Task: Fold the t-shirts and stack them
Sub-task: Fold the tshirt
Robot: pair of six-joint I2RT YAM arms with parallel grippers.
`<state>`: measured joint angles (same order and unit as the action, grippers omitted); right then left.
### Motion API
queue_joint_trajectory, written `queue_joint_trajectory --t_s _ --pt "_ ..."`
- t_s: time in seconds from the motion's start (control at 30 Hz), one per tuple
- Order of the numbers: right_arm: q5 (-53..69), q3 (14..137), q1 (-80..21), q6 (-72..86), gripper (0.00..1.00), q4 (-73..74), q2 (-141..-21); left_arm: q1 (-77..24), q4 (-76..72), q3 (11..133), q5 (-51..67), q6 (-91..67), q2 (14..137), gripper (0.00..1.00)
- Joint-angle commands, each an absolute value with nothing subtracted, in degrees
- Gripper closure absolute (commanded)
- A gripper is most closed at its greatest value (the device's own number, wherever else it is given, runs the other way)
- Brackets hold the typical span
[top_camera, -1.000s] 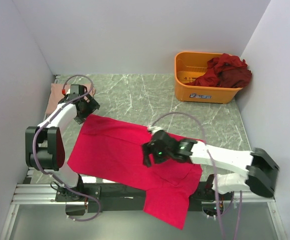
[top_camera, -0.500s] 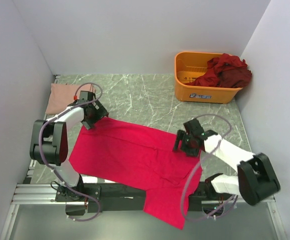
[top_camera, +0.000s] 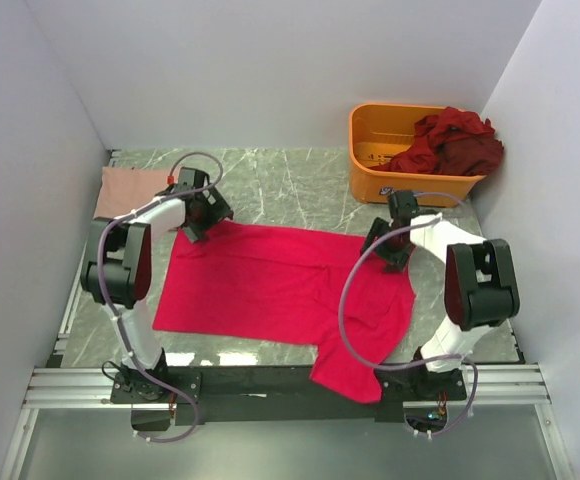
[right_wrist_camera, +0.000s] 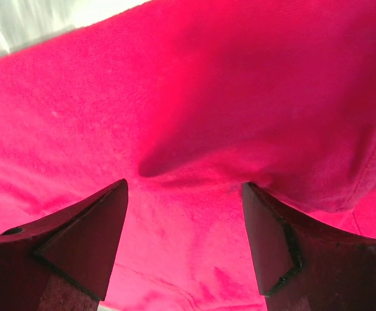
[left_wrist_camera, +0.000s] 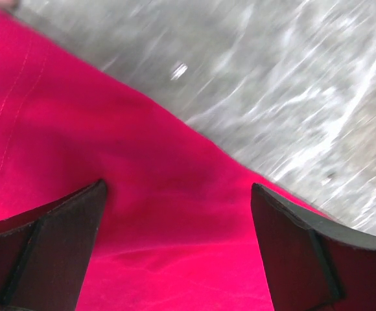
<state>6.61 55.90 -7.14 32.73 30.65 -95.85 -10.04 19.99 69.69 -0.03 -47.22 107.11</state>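
Note:
A bright pinkish-red t-shirt (top_camera: pixel 270 285) lies spread flat on the marble table, and its near right part hangs over the front edge. My left gripper (top_camera: pixel 198 218) is open over the shirt's far left corner. In the left wrist view (left_wrist_camera: pixel 178 188) red cloth (left_wrist_camera: pixel 110 162) lies under the spread fingers. My right gripper (top_camera: pixel 385 245) is open over the shirt's far right corner. In the right wrist view (right_wrist_camera: pixel 185 186) wrinkled red cloth (right_wrist_camera: pixel 194 97) fills the frame. A pale dusty pink shirt (top_camera: pixel 128 186) lies folded at the far left. Dark maroon shirts (top_camera: pixel 455 140) sit bunched in the bin.
An orange plastic bin (top_camera: pixel 395 180) stands at the far right corner. Grey walls close in the table on the left, back and right. Bare marble table (top_camera: pixel 290 190) shows between the red shirt and the back wall. A metal rail runs along the front edge.
The left gripper moved a little to the right, the right one from the shirt's middle to its far right corner. The red shirt now lies farther back on the table and flatter.

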Motion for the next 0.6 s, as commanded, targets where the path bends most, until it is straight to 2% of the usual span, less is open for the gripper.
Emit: queue_joint_trajectory --t_s 0.0,0.3,0.47,0.57 --pt "1.75 59.14 -3.18 29.09 0.22 27.51 -101.51 -11.25 19.16 74.96 0.18 -48.25 111.44 0.01" --pt "2.02 73.99 1.22 25.4 0.22 27.68 -111.27 -13.27 24.25 86.74 -3.86 -48.08 118.21 0.01" --pt "2.46 75.59 1.23 22.51 0.21 26.02 -107.15 -13.27 26.36 91.22 -5.71 -46.94 116.99 0.01" --pt "3.08 74.54 0.27 22.24 0.22 27.24 -102.23 -13.27 26.81 89.31 -6.06 -47.02 112.52 0.01"
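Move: The t-shirt lies flat under both open grippers, about 1 cm below them, at its far edge. Its middle is some 15 cm right and 16 cm back from the left hand, and 19 cm left and 10 cm back from the right. The pink folded shirt lies about 16 cm left and 7 cm ahead of the left hand. From the right hand, the orange bin's middle is about 24 cm ahead and 8 cm right, and the loose sleeve 30 cm back and 7 cm left. Forward and to the right, both open grippers drag the t-shirt away from the near table edge, fingertips still pressing on the cloth rather than pinching it. The right hand travels about 9 cm forward and 5 cm right towards the orange bin; the left goes some 6 cm forward and 3 cm right. Both slow, then rise slightly at the end, fingers unchanged. ##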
